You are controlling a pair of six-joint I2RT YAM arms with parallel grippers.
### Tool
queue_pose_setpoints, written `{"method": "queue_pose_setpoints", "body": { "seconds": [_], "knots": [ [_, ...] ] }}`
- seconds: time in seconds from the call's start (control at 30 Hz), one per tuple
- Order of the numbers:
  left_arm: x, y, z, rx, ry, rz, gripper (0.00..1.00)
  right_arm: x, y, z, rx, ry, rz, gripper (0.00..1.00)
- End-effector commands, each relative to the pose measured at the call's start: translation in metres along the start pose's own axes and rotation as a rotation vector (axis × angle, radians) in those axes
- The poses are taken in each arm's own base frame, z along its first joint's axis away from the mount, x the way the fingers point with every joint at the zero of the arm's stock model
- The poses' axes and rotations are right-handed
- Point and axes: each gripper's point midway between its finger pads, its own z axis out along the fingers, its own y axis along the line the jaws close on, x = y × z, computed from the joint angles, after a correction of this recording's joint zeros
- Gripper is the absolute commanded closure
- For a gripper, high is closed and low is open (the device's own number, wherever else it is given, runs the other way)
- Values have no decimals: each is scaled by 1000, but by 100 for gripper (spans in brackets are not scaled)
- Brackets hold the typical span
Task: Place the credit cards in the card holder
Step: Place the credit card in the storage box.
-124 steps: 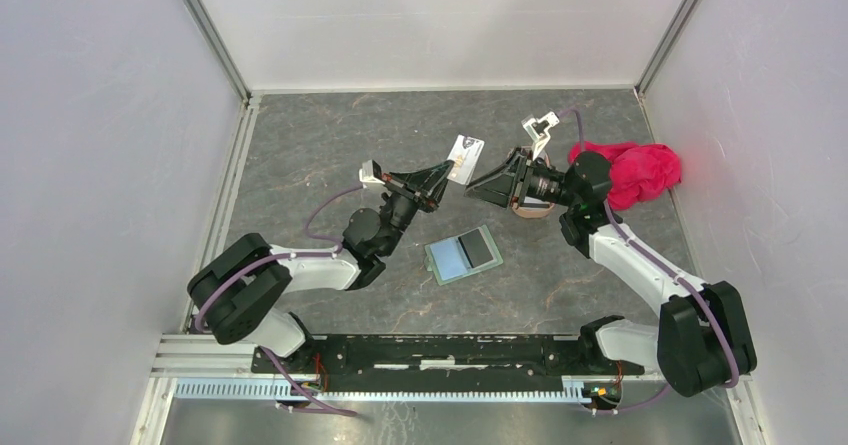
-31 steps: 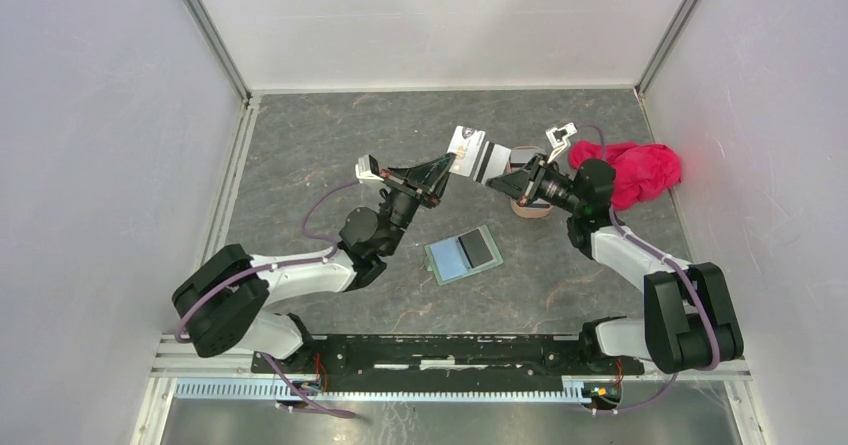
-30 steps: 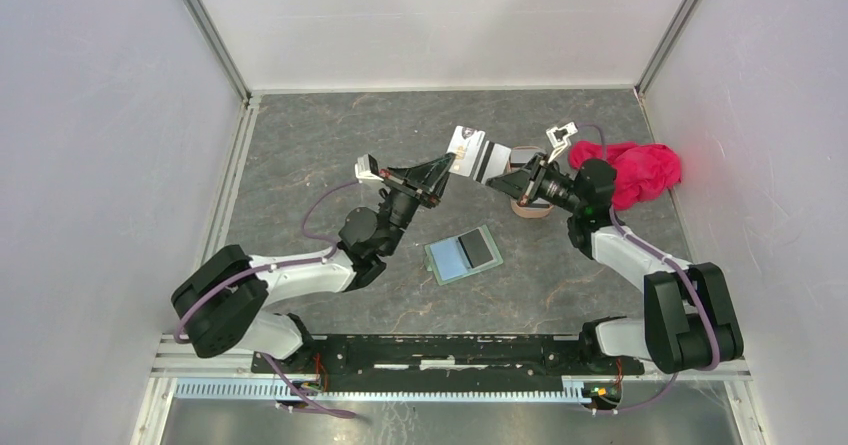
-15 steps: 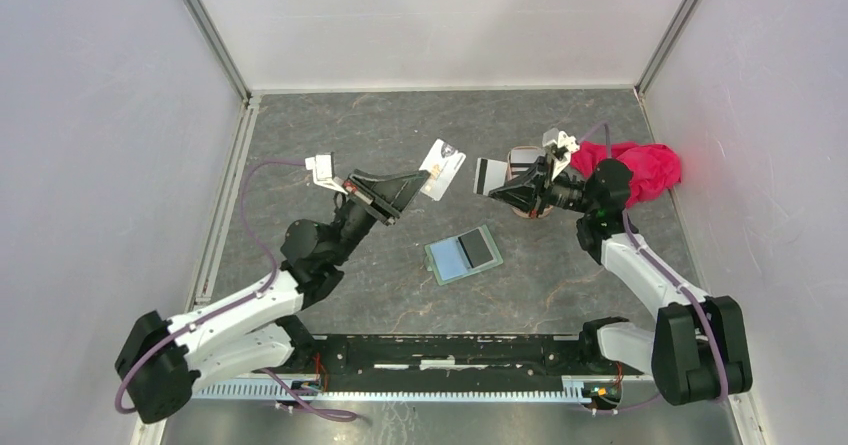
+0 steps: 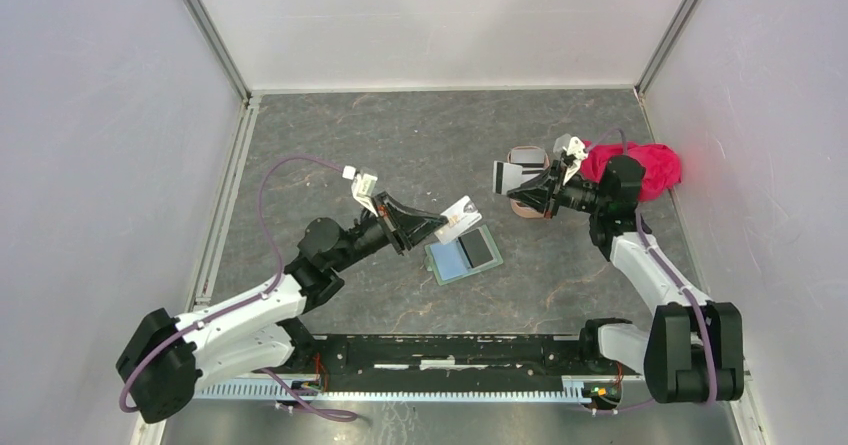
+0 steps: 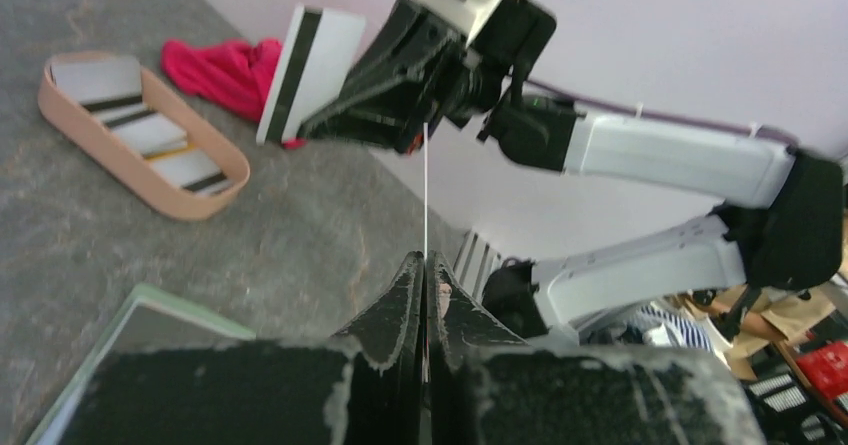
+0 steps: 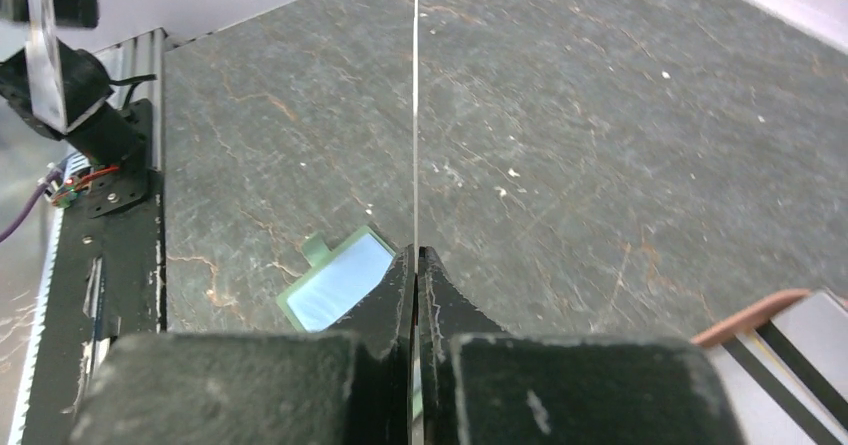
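The card holder [image 5: 463, 254] lies open in the middle of the table, a dark card [image 5: 480, 249] in its right pocket. My left gripper [image 5: 441, 227] is shut on a whitish credit card [image 5: 461, 213], held high above the holder. That card shows edge-on in the left wrist view [image 6: 425, 185], between shut fingertips. Over the tray, my right gripper [image 5: 528, 187] is shut on a striped credit card [image 5: 507, 176], which appears edge-on [image 7: 415, 115] in the right wrist view. The holder's pale blue pocket [image 7: 335, 280] shows below it.
A pinkish-brown tray [image 5: 532, 215] stands right of centre under the right gripper, with several striped cards [image 6: 150, 130] in it. A red cloth [image 5: 640, 170] is bunched at the far right, behind the right arm. Enclosure walls close in the left, right and far sides.
My left arm has swung toward the near side, bringing its whitish card from mid-table to above the holder. The right gripper has drawn back to the right with its striped card.
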Motion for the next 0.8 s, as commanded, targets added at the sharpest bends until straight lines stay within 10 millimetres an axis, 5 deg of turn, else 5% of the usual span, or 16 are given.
{"method": "queue_pose_setpoints", "body": {
  "seconds": [0.0, 0.77],
  "knots": [
    [16, 1, -8, 57, 22, 33, 94, -3, -21, -7, 52, 13, -31, 100],
    [47, 14, -20, 94, 103, -28, 98, 45, -90, -40, 216, 351, -99, 99]
  ]
}}
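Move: The right hand, already gripping a striped card, has the pink storage box about 12 cm ahead, 6 cm to its right and 20 cm below; the card holder lies some 6 cm back and 10 cm to its left, also on the table. The left hand, holding the other card, has that card holder roughly 4 cm ahead, 5 cm to its right and 28 cm below, with the storage box about 21 cm ahead and 20 cm right. The right hand carries its pinched card down, forward and to the right in one slanting run, about 5 cm each way, to bring it in over the storage box, while its left-pointing fingers tip down some 15 degrees. The left hand keeps its own card and sinks about 7 cm towards the open card holder, quickly at first and then easing almost to a stop, its wrist hardly turning and its fingers staying shut. ##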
